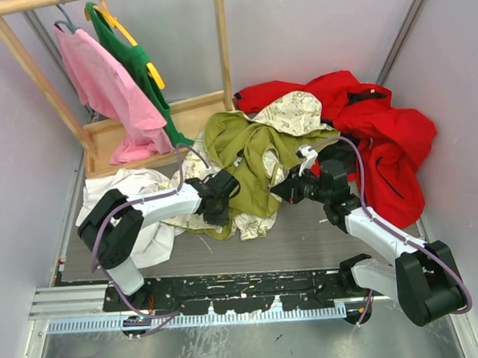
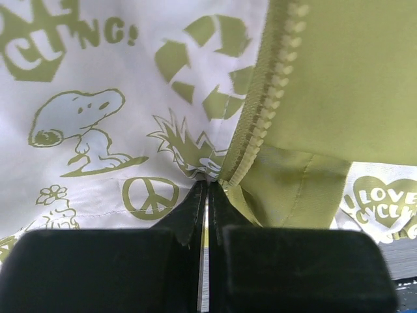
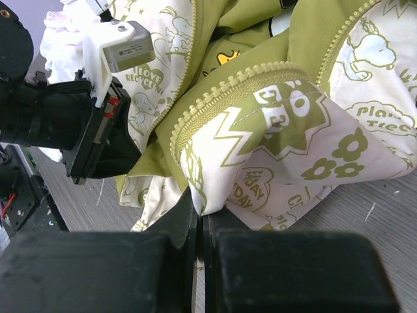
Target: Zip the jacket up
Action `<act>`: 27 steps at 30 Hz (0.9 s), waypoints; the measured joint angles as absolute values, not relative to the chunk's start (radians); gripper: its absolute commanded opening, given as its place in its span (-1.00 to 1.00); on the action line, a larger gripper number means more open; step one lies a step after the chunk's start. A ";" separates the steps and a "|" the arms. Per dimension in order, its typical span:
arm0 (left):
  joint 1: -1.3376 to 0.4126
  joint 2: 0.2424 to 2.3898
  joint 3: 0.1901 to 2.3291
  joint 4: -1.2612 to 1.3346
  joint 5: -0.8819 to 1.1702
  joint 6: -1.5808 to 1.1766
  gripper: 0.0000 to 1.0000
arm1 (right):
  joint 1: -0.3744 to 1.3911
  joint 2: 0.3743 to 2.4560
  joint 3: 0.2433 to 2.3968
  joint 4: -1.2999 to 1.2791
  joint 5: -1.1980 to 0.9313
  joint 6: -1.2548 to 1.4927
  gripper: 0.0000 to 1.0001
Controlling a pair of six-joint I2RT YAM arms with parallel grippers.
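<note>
The jacket (image 1: pixel 241 147), olive-green outside and cream with olive prints inside, lies crumpled mid-table. My left gripper (image 1: pixel 225 197) presses into its left side. In the left wrist view the left gripper (image 2: pixel 208 185) is shut, pinching the fabric at the lower end of an olive zipper row (image 2: pixel 260 111). My right gripper (image 1: pixel 278 193) meets the jacket's right side. Seen from the right wrist, the right gripper (image 3: pixel 200 212) is shut on a cream printed corner of the jacket (image 3: pixel 273 143), just below a curved zipper edge (image 3: pixel 221 94). The left gripper's body (image 3: pixel 98 130) shows close by at the left.
A bright red jacket (image 1: pixel 381 139) is heaped at the back right, touching the olive one. A white garment (image 1: pixel 136 196) lies under the left arm. A wooden rack (image 1: pixel 219 36) with a pink shirt (image 1: pixel 106 90) and green shirt (image 1: pixel 141 68) stands back left over a wooden tray (image 1: pixel 192 117).
</note>
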State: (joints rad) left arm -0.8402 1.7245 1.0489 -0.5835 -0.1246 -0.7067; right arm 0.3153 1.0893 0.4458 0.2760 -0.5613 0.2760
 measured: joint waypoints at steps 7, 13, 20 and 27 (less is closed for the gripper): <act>-0.785 1.613 0.958 -0.566 -0.102 -0.705 -1.00 | 0.319 1.089 0.446 0.276 -0.561 0.276 -0.88; -0.742 1.457 0.936 -0.567 -0.073 -0.698 -1.00 | 0.324 1.089 0.446 0.276 -0.560 0.276 -0.88; -0.725 1.343 0.937 -0.589 -0.065 -0.686 -1.00 | 0.327 1.089 0.446 0.276 -0.560 0.276 -0.88; -0.636 1.311 0.939 -0.628 -0.052 -0.671 -1.00 | 0.328 1.089 0.446 0.276 -0.554 0.276 -0.88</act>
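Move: The left fingers, close to the table top, already pinch the zip edge of the jacket's left front. The white cloth has its middle about 23 cm to their left and 2 cm ahead. The zip corner in the right gripper is some 15 cm right, 5 cm ahead and 10 cm higher; a patterned cuff lies 10 cm right, 1 cm back. From the right hand the white cloth is roughly 38 cm left, 3 cm back and 11 cm below. Still pinching the left zip edge, the left hand slides a little left along the table, then lifts it about 9 cm and carries on leftwards towards the white cloth, some 6 cm in all, edging forward at the end. The wrist tilts about 15 degrees, fingertips swinging forward and right; the right hand holds its zip corner in place, fingers shut. ##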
